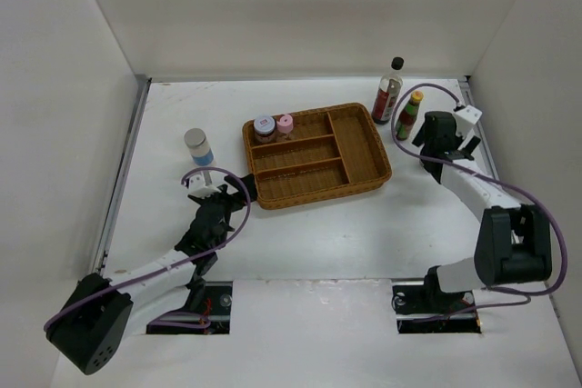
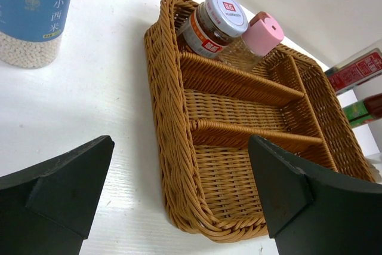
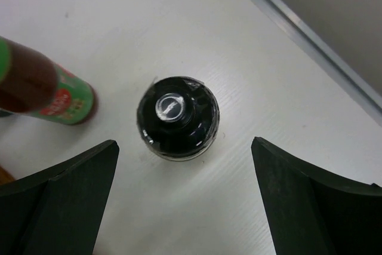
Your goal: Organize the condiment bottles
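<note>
Two condiment bottles stand in the back-left compartment of the wicker tray [image 1: 314, 197]: a purple-white-topped shaker [image 1: 265, 126] and a pink-topped shaker [image 1: 285, 124]. The grey-lidded blue-labelled jar [image 1: 197, 147] stands left of the tray. The tall dark red bottle [image 1: 388, 93] and the yellow-capped sauce [image 1: 409, 114] stand at the back right. My right gripper [image 3: 185, 144] hangs open over an upright black-topped shaker [image 3: 177, 117], which it does not touch. The sauce bottle [image 3: 51, 91] is to its left. In the top view that gripper [image 1: 435, 138] hides the black shaker. My left gripper [image 2: 180, 147] is open and empty above the tray's near-left corner [image 2: 170, 123].
The tray's three other compartments hold nothing. A raised table edge [image 3: 310, 40] runs just to the right of the black shaker. White walls close in the table on three sides. The jar [image 2: 36, 16] stands left of my left gripper [image 1: 223, 190].
</note>
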Controlling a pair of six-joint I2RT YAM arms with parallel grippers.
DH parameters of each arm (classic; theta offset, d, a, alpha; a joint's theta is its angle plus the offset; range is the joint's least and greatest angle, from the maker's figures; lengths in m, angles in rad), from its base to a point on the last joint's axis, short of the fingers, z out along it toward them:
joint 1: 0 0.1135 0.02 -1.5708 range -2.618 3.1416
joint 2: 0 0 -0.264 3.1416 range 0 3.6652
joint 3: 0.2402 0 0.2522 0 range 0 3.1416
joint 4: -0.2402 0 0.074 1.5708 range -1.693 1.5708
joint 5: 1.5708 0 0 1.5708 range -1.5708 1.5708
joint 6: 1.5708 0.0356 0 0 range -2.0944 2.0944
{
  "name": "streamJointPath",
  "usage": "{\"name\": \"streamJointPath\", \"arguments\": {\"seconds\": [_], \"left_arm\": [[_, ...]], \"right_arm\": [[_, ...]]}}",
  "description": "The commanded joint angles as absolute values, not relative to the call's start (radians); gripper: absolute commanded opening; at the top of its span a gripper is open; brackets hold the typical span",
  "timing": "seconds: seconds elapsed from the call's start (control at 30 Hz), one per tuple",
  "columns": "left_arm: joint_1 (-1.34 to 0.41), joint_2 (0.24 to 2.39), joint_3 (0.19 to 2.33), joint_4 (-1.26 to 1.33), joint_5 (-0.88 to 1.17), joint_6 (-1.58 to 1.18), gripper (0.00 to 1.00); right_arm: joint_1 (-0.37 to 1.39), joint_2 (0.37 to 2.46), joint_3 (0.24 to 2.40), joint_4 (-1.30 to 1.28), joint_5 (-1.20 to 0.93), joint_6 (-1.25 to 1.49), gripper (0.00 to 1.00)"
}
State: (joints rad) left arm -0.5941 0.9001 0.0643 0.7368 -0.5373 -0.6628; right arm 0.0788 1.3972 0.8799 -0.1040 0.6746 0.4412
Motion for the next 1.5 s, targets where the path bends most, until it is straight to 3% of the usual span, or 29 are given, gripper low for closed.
{"name": "streamJointPath", "arguments": {"seconds": [0.0,0.23,0.47,0.7,0.87,1.3,1.47], "left_arm": [[-0.59,0.902,0.072,0.788,-0.525,-0.673,1.0],[-0.59,0.914,0.075,0.793,-0.517,-0.673,1.0],[-0.588,0.916,0.075,0.796,-0.511,-0.676,1.0],[-0.593,0.913,0.074,0.796,-0.511,-0.678,1.0],[-0.591,0.911,0.074,0.796,-0.511,-0.678,1.0],[-0.587,0.907,0.071,0.795,-0.509,-0.678,1.0],[-0.585,0.913,0.072,0.796,-0.502,-0.68,1.0]], "right_arm": [[0.025,1.431,0.902,-0.034,0.574,0.433,1.0],[-0.01,1.554,0.946,0.006,0.534,0.411,0.96],[0.02,1.499,0.839,0.127,0.61,0.41,0.62],[0.194,1.266,0.767,0.101,0.739,0.361,0.56],[0.346,1.206,0.848,0.043,0.726,0.345,0.55],[0.64,1.846,1.546,0.06,0.558,0.233,0.56],[0.671,2.002,1.689,0.035,0.542,0.227,0.56]]}}
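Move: The black-capped bottle is just under the right hand, about 2 cm ahead, 1 cm to its right and 6 cm below. The ketchup bottle stands some 11 cm ahead and 7 cm left of that hand; the red-labelled bottle is about 16 cm ahead and 13 cm left. In the basket's rear row, the pink-capped jar lies 12 cm ahead and 41 cm left. From the left hand, the black-capped bottle lies about 60 cm right and 10 cm ahead. Down about 5 cm and slightly forward, the right hand brings its open fingers round the black-capped bottle and pinches it. It then climbs and swings left and forward, carrying the bottle over the basket, turning some 45 degrees counter-clockwise until the fingers point roughly straight ahead, and starts sinking towards the rear compartment beside the pink-capped jar, its grip kept. ##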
